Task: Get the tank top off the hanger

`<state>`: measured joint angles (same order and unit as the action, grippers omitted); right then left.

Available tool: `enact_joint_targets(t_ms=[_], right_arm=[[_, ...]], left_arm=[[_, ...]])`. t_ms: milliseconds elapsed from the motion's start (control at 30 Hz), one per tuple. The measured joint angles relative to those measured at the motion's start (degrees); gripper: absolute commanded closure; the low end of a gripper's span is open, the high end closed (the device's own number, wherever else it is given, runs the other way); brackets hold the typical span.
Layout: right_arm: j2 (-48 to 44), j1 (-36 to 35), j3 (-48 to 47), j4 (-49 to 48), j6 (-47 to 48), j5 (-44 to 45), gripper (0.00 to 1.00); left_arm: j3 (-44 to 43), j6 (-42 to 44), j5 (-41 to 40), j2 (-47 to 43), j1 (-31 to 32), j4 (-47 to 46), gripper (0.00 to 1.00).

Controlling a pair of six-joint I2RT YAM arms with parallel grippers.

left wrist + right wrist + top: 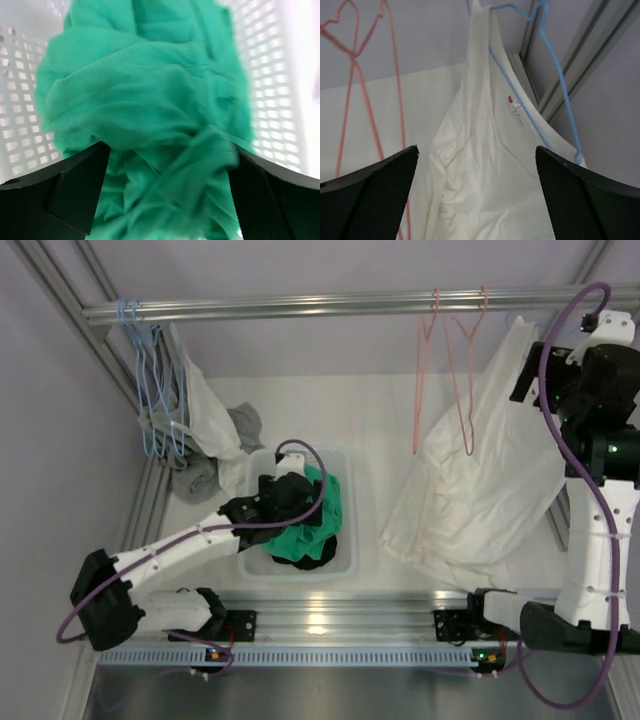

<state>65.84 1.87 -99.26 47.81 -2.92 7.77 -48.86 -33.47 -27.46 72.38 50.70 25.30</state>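
Observation:
A white tank top (pixel 480 490) hangs at the right end of the rail on a blue wire hanger (pixel 560 85); one strap is bunched at the hook, and the top fills the right wrist view (pixel 490 165). My right gripper (pixel 528 375) is raised beside its upper edge, open and empty (pixel 476 148), with the top hanging just ahead between the spread fingers. My left gripper (pixel 300 495) is low in the white basket (pixel 250 565), open (pixel 169 146), with a green garment (pixel 145 85) bulging between its fingers.
Two empty pink hangers (pixel 445 370) hang left of the tank top. Several blue hangers (pixel 150 390) with a white garment (pixel 205 405) and a grey one (pixel 200 475) hang at the left. A dark garment (pixel 315 555) lies under the green one.

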Motion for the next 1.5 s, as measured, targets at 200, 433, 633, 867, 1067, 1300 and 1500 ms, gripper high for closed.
enact_joint_targets(t_ms=[200, 433, 633, 867, 1067, 1300, 1500], right_arm=[[5.7, 8.0, -2.9, -0.2, 2.2, 0.2, 0.04], [11.6, 8.7, -8.8, -0.9, 9.4, 3.4, 0.02], [16.6, 8.9, -11.9, -1.5, 15.8, 2.3, 0.02], [19.8, 12.0, -13.2, -2.4, 21.4, 1.6, 0.09], [21.0, 12.9, -11.5, -3.1, 22.9, -2.1, 0.4], [21.1, 16.4, -7.6, -3.8, 21.3, -11.9, 0.67], [21.1, 18.0, -7.6, -5.2, 19.2, -17.7, 0.61]], left_arm=[[-10.0, 2.1, 2.9, -13.9, 0.0, 7.0, 0.01], [-15.1, 9.0, 6.9, -23.4, 0.0, 13.0, 0.01], [-8.9, 14.4, 8.7, -24.5, 0.0, 14.8, 0.01], [-4.2, 15.7, 9.1, -24.9, 0.0, 15.0, 0.01], [-3.8, 15.8, 10.0, -27.0, 0.0, 14.5, 0.01], [-3.2, 16.3, 10.8, -27.0, 0.0, 13.7, 0.01], [-2.8, 16.7, 11.1, -27.0, 0.0, 13.7, 0.01]])
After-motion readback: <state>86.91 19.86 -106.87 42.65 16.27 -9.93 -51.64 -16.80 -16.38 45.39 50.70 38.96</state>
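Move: The blue hanger with the white tank top hangs about 14 cm ahead of the right hand and 11 cm to its right, roughly level with it. The tank top's middle lies some 12 cm ahead and 22 cm down; the nearer pink hanger is about 10 cm ahead and 12 cm left. From the left hand, the blue hanger is around 62 cm right, 18 cm ahead and 29 cm up, while the green top is just beneath its open fingers. Towards the blue hanger's near side goes the open right hand, some 10 cm forward and 10 cm right, sinking about 5 cm late on; it rolls left side down about 20 degrees, partly back again, and its fingers close to about a third open around the wire. Clear of the green top, the already open left hand rises about 18 cm, then sinks back 8 cm while drawing back and slightly left. ##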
